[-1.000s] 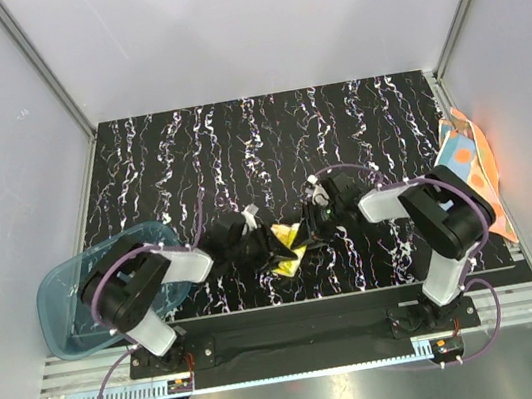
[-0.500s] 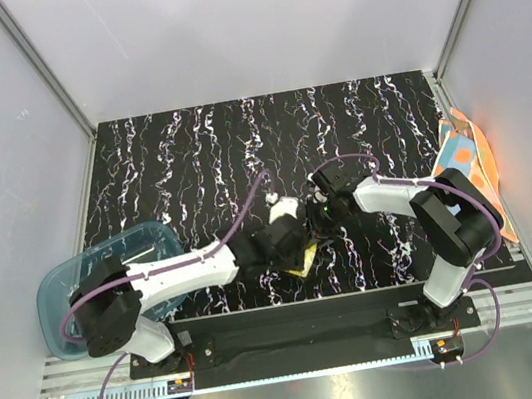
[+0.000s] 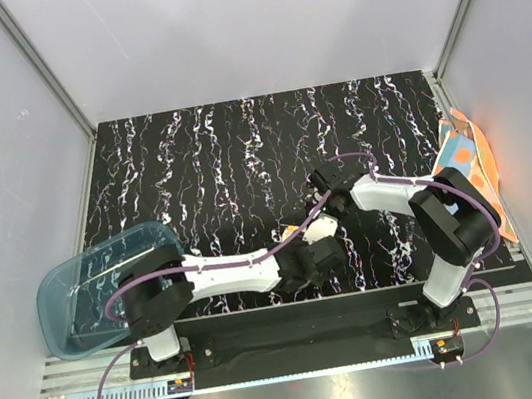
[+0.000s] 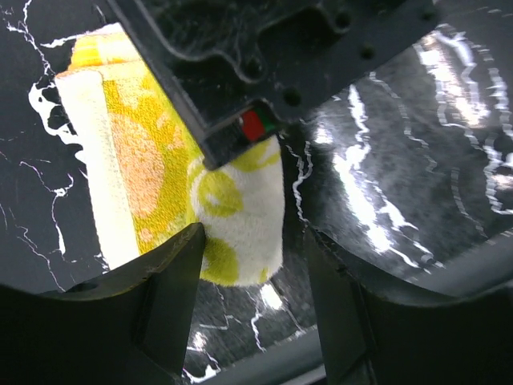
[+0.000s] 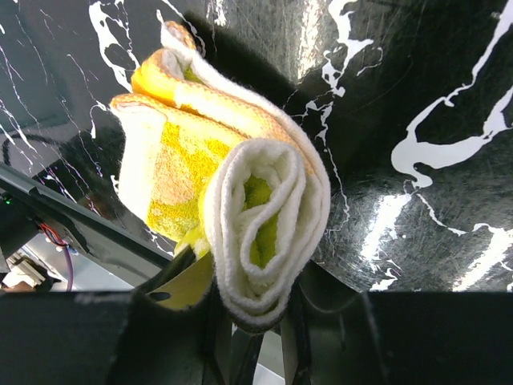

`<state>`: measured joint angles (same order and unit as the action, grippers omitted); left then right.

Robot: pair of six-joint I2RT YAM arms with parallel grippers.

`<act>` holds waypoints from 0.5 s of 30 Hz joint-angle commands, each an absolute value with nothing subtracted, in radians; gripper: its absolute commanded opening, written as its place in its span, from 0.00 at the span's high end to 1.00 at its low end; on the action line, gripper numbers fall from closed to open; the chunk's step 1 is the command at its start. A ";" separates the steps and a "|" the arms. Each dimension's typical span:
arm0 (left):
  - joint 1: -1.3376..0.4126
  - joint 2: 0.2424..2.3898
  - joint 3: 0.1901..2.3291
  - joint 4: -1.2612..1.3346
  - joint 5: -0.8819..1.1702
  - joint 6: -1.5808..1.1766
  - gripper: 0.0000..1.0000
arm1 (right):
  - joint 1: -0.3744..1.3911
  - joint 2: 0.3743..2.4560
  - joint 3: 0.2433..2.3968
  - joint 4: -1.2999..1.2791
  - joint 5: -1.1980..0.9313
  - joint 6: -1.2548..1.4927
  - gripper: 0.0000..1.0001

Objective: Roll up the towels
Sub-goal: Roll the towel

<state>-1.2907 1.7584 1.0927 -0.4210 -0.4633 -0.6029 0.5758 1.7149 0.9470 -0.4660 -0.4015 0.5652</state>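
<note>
The yellow towel (image 5: 240, 184) is a loose roll, its end pinched between the fingers of my right gripper (image 5: 256, 298), which is shut on it just above the black marbled mat. In the left wrist view the same towel (image 4: 152, 160) lies ahead, and its white-and-yellow corner hangs into the gap of my left gripper (image 4: 252, 237), open, with the left finger (image 4: 164, 293) beside the cloth. From above, the left gripper (image 3: 317, 255) sits just in front of the right gripper (image 3: 328, 205), and the arms hide most of the yellow towel. The orange towel (image 3: 469, 159) with blue patches lies crumpled at the mat's right edge.
A translucent blue tray (image 3: 79, 295) sits at the near left, half off the mat (image 3: 238, 153). The left arm stretches low along the mat's near edge. Grey walls close in the left, right and far sides.
My left arm has swung right along the near edge, and its jaws have opened off the yellow towel. The right gripper has kept its hold and shifted slightly.
</note>
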 commanded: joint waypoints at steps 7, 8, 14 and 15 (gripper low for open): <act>-1.293 1.789 1.023 -0.319 -0.522 -0.620 0.62 | 0.597 1.744 0.980 -0.505 -0.365 0.538 0.68; -1.293 1.781 1.009 -0.318 -0.522 -0.624 0.66 | 0.597 1.746 0.983 -0.508 -0.367 0.535 0.64; -1.295 1.732 0.902 -0.275 -0.502 -0.646 0.91 | 0.581 1.796 1.042 -0.531 -0.357 0.492 0.41; -1.293 1.718 0.885 -0.261 -0.496 -0.653 0.93 | 0.577 1.821 1.048 -0.528 -0.368 0.485 0.41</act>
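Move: The left hand, still open, is poised over the near end of the rolled yellow towel: the towel's middle lies about 4 cm ahead, 2 cm to its left and 1 cm below. The right hand grips the roll's far part, with the towel's middle roughly 2 cm back and 3 cm to its left at about finger height. From the right hand, the spotted orange-blue towel lies some 34 cm right and 4 cm farther out. The left fingers close on the near end of the roll and pinch it, after the hand sinks about 1 cm and eases slightly forward and left. As that grip shuts, the right fingers open and let go of their squeeze on the far part, the right hand staying almost in place around the roll. ##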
